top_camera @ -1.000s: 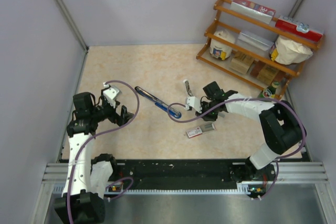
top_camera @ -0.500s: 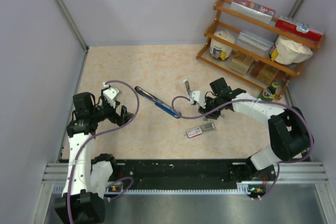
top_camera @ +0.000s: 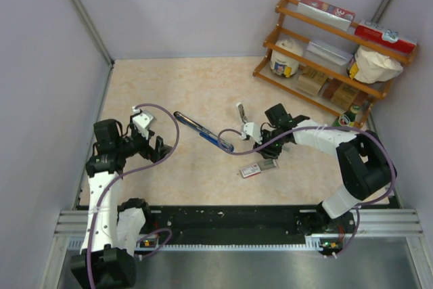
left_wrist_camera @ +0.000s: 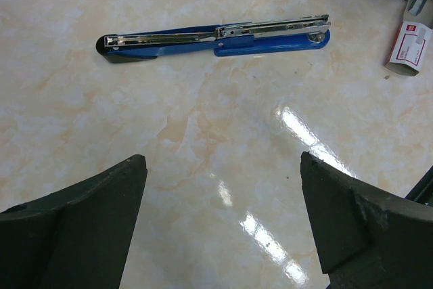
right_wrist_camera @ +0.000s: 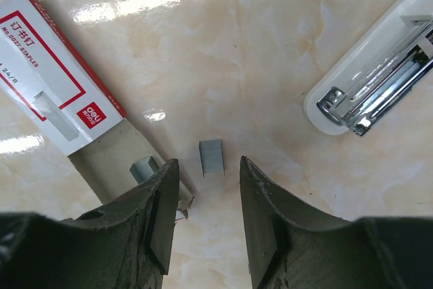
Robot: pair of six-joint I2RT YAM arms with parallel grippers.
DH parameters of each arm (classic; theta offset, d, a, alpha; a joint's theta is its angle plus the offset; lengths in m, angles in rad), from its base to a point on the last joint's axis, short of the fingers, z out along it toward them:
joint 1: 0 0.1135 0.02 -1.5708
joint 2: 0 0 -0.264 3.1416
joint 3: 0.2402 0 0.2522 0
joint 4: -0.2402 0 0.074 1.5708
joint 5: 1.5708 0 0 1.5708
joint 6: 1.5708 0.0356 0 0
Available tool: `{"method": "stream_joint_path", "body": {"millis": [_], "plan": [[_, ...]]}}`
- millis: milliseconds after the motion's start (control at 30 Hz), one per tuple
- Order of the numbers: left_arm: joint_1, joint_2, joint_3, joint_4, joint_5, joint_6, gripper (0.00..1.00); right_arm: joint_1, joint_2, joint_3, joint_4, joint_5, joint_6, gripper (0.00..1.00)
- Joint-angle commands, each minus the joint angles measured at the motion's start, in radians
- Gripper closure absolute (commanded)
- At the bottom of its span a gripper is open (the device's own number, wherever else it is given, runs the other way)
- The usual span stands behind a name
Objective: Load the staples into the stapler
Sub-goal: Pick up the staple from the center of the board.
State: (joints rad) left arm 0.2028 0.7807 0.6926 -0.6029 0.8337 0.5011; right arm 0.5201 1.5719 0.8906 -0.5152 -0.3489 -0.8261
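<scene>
The blue stapler [left_wrist_camera: 216, 35] lies opened out flat on the table, its metal channel facing up [top_camera: 203, 133]. My left gripper [left_wrist_camera: 222, 160] stands wide open and empty, well short of it [top_camera: 160, 148]. A short strip of staples [right_wrist_camera: 211, 156] lies on the table just beyond the tips of my right gripper [right_wrist_camera: 208, 164], which is open with nothing between its fingers. Another small clump of staples [right_wrist_camera: 143, 167] sits in the grey tray pulled out of the red-and-white box [right_wrist_camera: 57, 93], partly behind the left finger. In the top view the right gripper [top_camera: 266, 147] hovers just above the box [top_camera: 258, 167].
A white stapler [right_wrist_camera: 379, 72] lies opened to the right of the loose staples [top_camera: 241, 112]. A wooden rack [top_camera: 325, 52] with packets and jars stands at the back right. Grey walls close in the table on the left, back and right.
The right gripper's jaws have spread apart. Its wrist swung slightly back, then came forward and down toward the staple box. The left arm and blue stapler have not moved.
</scene>
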Motion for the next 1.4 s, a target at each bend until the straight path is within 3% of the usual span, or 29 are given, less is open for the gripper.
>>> {"method": "stream_joint_path", "body": {"millis": [0,467,933,1367], "plan": [[0.007,-0.009,-0.002,0.011,0.028,0.016,0.01,0.009,0.025,0.027,0.021,0.001,0.012,0.59],[0.009,-0.003,-0.004,0.012,0.03,0.017,0.01,0.012,0.033,0.031,0.037,0.005,0.019,0.64],[0.009,-0.004,-0.002,0.011,0.033,0.019,0.01,0.012,0.039,0.028,0.034,-0.009,0.022,0.9],[0.01,-0.006,-0.004,0.009,0.035,0.022,0.01,-0.02,-0.075,0.027,0.034,-0.01,0.039,0.91]]}}
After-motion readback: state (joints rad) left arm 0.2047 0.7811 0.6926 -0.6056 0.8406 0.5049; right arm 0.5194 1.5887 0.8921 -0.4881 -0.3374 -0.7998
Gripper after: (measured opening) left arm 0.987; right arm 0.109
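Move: The staple lies right at the right hand's fingertips, about 1 cm below the point between them. The staple box's sleeve is some 4 cm back and 5 cm left, its open tray about 3 cm straight back. The white stapler's middle is roughly 10 cm ahead and 6 cm left, the blue one's about 8 cm ahead and 19 cm left. From the left hand, the staple is about 30 cm right, roughly level ahead, 17 cm lower. The right hand sinks about 1 cm over the staple, closes to pinch it, then rises roughly half a centimetre. ##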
